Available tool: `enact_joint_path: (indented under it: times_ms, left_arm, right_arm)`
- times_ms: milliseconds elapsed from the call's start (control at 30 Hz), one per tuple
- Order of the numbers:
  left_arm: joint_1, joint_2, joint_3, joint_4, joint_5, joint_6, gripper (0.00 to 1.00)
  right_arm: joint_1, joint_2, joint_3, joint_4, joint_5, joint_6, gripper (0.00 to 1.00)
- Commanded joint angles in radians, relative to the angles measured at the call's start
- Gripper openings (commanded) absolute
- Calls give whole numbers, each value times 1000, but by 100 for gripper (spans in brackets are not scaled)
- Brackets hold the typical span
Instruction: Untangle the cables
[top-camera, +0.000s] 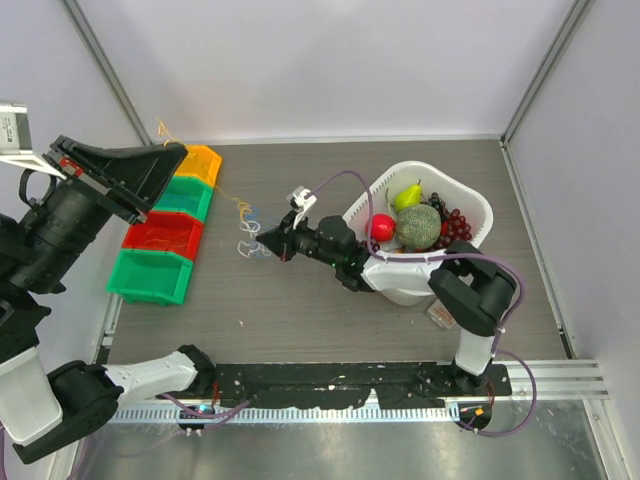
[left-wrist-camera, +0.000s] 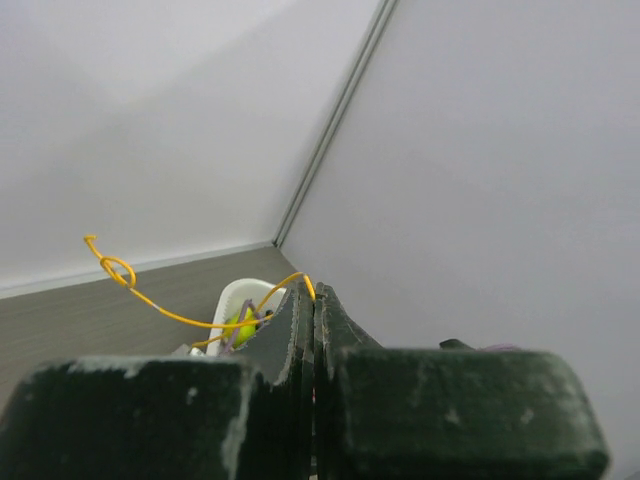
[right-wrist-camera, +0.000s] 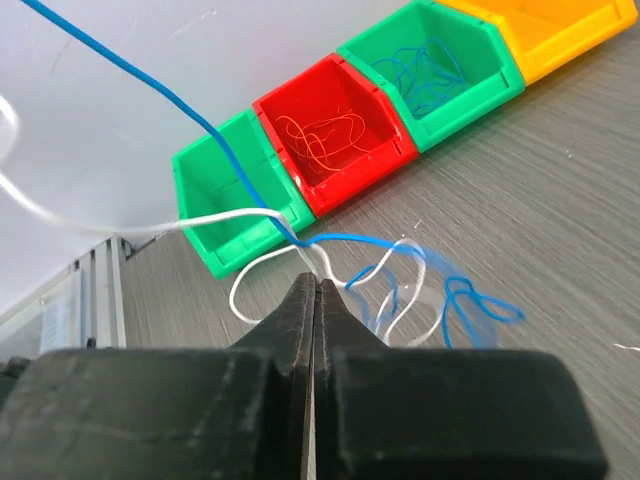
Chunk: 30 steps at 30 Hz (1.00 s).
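The cables are thin wires in blue, white and orange-yellow. A small blue and white clump (top-camera: 250, 235) hangs above the table left of centre. My right gripper (top-camera: 262, 243) is low at this clump, jaws shut on the white cable (right-wrist-camera: 262, 263) at their tips (right-wrist-camera: 315, 280); the blue cable (right-wrist-camera: 180, 105) crosses just above the tips and rises to the upper left. My left gripper (top-camera: 180, 147) is raised at the far left, shut on the orange-yellow cable (left-wrist-camera: 170, 315), which leaves its tips (left-wrist-camera: 314, 290). That wire trails down toward the clump (top-camera: 240, 207).
A row of bins stands at the left: orange (top-camera: 200, 160), green (top-camera: 185, 195), red (top-camera: 162, 233) and green (top-camera: 150, 275). Two hold loose wires (right-wrist-camera: 335, 135). A white basket (top-camera: 470, 195) with fruit sits at the right, behind the right arm.
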Motion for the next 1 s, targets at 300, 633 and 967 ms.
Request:
enact_joint_path:
  times_ms: [300, 633, 967]
  left_arm:
    - [3, 72, 220, 224, 52, 7, 0]
    - [1, 78, 216, 257, 14, 23, 0]
    - [3, 63, 121, 241, 20, 19, 0]
  right_arm:
    - [-59, 177, 40, -23, 154, 232, 1]
    - [-94, 205, 139, -268, 139, 143, 1]
    - [-16, -117, 125, -534, -80, -178, 65]
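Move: The right hand's shut fingertips are already at the hanging tangle. The white cable's loops are about 2 cm to their left and 3 cm lower; the blue loops lie some 4 cm farther ahead and 3 cm left. The red bin is roughly 25 cm left and 8 cm ahead, the near green bin 28 cm left and 3 cm back, both about 15 cm lower. From the left hand, the white cable is around 13 cm ahead, 4 cm right and 43 cm below. Fingers shut on the white cable's strands, the right hand pulls down about 12 cm and 6 cm forward, its tips dipping, then opens wide, lets go and backs away up and back. The left hand keeps its pinch on the yellow cable, lifting it some 10 cm while drawing slightly back and left with tips tilting up, then eases partly down and forward. ##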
